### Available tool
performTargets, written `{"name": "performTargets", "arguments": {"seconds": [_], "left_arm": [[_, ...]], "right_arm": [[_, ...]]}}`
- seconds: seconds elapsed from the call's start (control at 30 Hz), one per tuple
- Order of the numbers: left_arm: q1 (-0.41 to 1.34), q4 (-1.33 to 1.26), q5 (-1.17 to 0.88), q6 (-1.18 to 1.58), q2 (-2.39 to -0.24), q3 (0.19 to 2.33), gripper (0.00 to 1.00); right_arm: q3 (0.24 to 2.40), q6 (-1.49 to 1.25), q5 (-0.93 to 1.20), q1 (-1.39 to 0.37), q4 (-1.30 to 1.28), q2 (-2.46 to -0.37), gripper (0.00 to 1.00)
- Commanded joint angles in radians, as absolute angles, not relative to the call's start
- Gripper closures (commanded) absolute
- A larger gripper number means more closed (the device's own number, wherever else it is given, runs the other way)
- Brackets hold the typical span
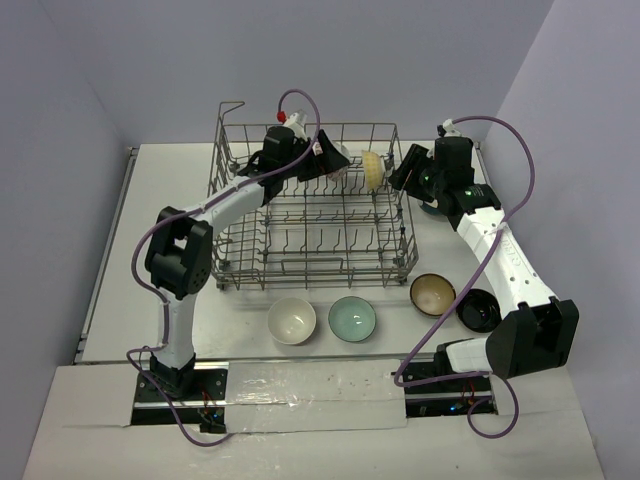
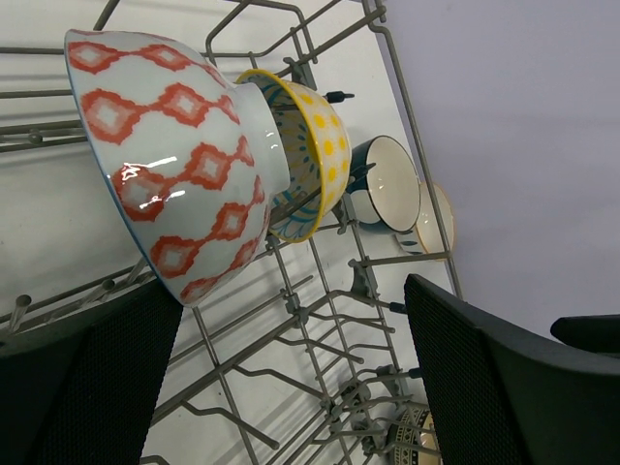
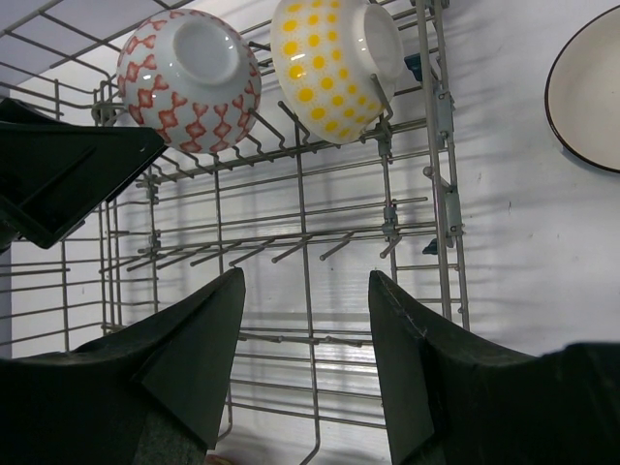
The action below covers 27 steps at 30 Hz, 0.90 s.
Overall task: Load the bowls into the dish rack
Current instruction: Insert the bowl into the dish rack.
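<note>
The dish rack (image 1: 310, 235) stands mid-table. On its back tines rest two bowls on edge: a red-patterned bowl (image 2: 179, 160) and a yellow dotted bowl (image 1: 373, 170). My left gripper (image 1: 328, 158) hangs inside the rack beside the red-patterned bowl, jaws wide open and holding nothing. In the left wrist view that bowl (image 2: 179, 160) sits just past my left finger (image 2: 87, 387). My right gripper (image 1: 402, 170) hovers at the rack's right rear corner, open and empty (image 3: 305, 291). On the table in front lie a white bowl (image 1: 292, 320), a pale green bowl (image 1: 352, 319), a tan bowl (image 1: 432, 293) and a black bowl (image 1: 478, 309).
A blue bowl with a cream inside (image 2: 387, 184) lies on the table just outside the rack's right wall, under my right arm. Grey walls close in the table on the left, back and right. The rack's tall grid sides (image 1: 225, 190) ring my left gripper.
</note>
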State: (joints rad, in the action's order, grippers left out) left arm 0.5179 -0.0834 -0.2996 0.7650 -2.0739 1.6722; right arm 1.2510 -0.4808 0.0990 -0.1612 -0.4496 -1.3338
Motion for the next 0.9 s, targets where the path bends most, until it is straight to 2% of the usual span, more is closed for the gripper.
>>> {"name": "performTargets", "arguments": {"seconds": [0.0, 0.37, 0.87], "left_arm": [[0.531, -0.089, -0.337, 0.736, -2.043, 1.730, 0.01], [0.532, -0.048, -0.356, 0.707, -2.146, 1.769, 0.01], [0.531, 0.118, -0.239, 0.604, -2.175, 1.832, 0.01]], "right_arm": [[1.276, -0.468, 0.101, -0.167, -0.419, -1.335, 0.38], [1.279, -0.462, 0.098, -0.169, -0.423, -1.345, 0.38], [1.282, -0.460, 0.101, -0.172, -0.422, -1.358, 0.38]]}}
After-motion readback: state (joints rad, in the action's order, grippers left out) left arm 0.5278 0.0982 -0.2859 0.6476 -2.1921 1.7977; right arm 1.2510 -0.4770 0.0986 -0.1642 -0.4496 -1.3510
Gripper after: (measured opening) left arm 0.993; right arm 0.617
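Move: The red-patterned bowl sits, raised and tilted, just off my left hand's forward finger: its middle is about 4 cm ahead, 2 cm to the right and 2 cm lower. The yellow-dotted bowl stands in the rack some 9 cm to my left hand's right, 1 cm ahead and 7 cm down; the rack's right side wall runs about 14 cm to the right, level with me and 6 cm lower. From my right hand the red-patterned bowl is roughly 9 cm ahead, 14 cm left and 8 cm below. With my gripper kept wide open, I sink my left hand almost straight down about 5 cm, after barely moving at first, then ease off at the bottom. My forward finger stays against the near rim of the red-patterned bowl, letting it down towards the rack tines beside the yellow-dotted bowl while I roll the hand some 10 degrees, its left side rising. ##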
